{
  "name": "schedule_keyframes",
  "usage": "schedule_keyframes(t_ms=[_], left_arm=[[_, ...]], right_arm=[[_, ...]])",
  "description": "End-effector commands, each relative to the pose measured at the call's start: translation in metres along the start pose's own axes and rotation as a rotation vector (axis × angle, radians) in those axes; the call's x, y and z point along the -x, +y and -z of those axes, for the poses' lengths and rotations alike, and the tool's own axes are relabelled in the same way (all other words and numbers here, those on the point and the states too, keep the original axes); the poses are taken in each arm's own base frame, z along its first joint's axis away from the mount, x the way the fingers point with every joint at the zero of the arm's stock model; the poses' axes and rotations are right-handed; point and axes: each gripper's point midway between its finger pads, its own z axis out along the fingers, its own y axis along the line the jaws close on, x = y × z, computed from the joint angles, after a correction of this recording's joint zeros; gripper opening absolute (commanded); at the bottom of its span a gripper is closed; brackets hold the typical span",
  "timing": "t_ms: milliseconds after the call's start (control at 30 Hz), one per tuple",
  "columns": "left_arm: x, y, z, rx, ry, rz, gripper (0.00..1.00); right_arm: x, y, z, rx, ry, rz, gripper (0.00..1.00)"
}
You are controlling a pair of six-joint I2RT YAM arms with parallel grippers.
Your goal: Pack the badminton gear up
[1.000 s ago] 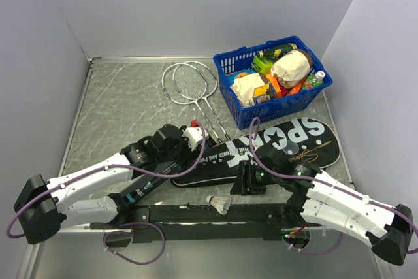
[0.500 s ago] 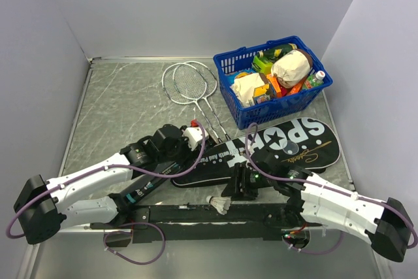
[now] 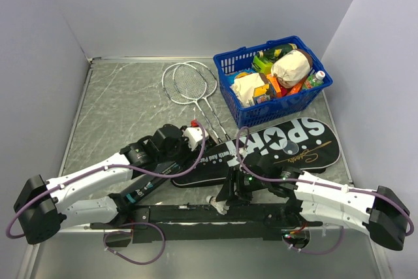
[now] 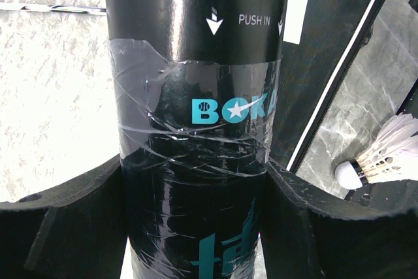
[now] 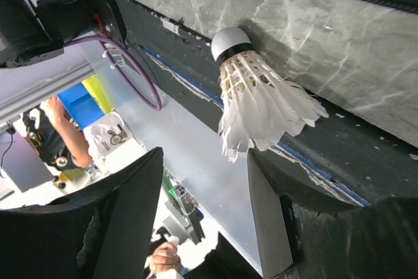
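My left gripper [image 4: 196, 187] is shut on the long dark tube [image 4: 196, 96], its pads pressed on both sides; in the top view that gripper [image 3: 168, 161] sits left of the black "SPORT" bag [image 3: 287, 148], and the tube [image 3: 142, 189] slants below it. A white shuttlecock [image 5: 261, 96] lies on the table by the front rail, also seen as shuttlecock [image 3: 216, 202]. My right gripper [image 5: 206, 181] is open, its fingertips just short of the feathers; from above it is the right gripper [image 3: 226, 195]. Two rackets [image 3: 189, 86] lie at the back.
A blue basket [image 3: 230, 63] full of groceries stands at the back right, beside the bag's wide end. A black rail [image 3: 196, 215] runs along the near edge between the arm bases. Grey walls close in the table on three sides.
My right gripper has slid left along the bag's near edge up to the shuttlecock, its jaws a little wider. The left arm and the tube have stayed put.
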Motion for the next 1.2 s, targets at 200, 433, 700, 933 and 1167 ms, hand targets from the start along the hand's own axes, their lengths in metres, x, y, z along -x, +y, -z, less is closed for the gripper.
schedule_keyframes(t_ms=[200, 433, 700, 933, 1167], left_arm=[[0.031, 0.0, 0.008, -0.008, -0.082, 0.002, 0.01], [0.03, -0.001, 0.007, -0.01, -0.078, 0.003, 0.01], [0.028, -0.001, 0.005, -0.014, -0.069, 0.003, 0.01], [0.027, -0.001, 0.004, -0.012, -0.061, 0.002, 0.01], [0.026, -0.001, 0.004, -0.01, -0.059, 0.002, 0.01]], right_arm=[[0.006, 0.0, -0.01, 0.002, -0.049, -0.032, 0.62], [0.021, -0.004, -0.009, -0.05, -0.134, -0.037, 0.62], [0.033, 0.002, -0.015, -0.047, -0.179, -0.035, 0.6], [0.035, 0.012, -0.022, -0.008, -0.167, -0.016, 0.51], [0.035, 0.016, -0.024, 0.002, -0.162, -0.007, 0.35]])
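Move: The shuttlecock lies on the table's near edge about 4 cm to the left of my open right hand, 5 cm below it and roughly level fore-and-aft, cork to the left. The black racket bag's middle is some 16 cm ahead of this hand, 10 cm to its right and 6 cm lower. The tube is about 9 cm ahead, 20 cm left and 2 cm higher. From my left hand the shuttlecock is 17 cm back, 12 cm right, 10 cm down. I ease my right hand about 3 cm forward and 3 cm down onto the shuttlecock's feather skirt, turning some 10 degrees with a slight clockwise swing. Near the bottom I edge a centimetre left and bring the fingers from wide to under half open around the feathers, brushing the skirt. My left hand stays put, still gripping the tube. ##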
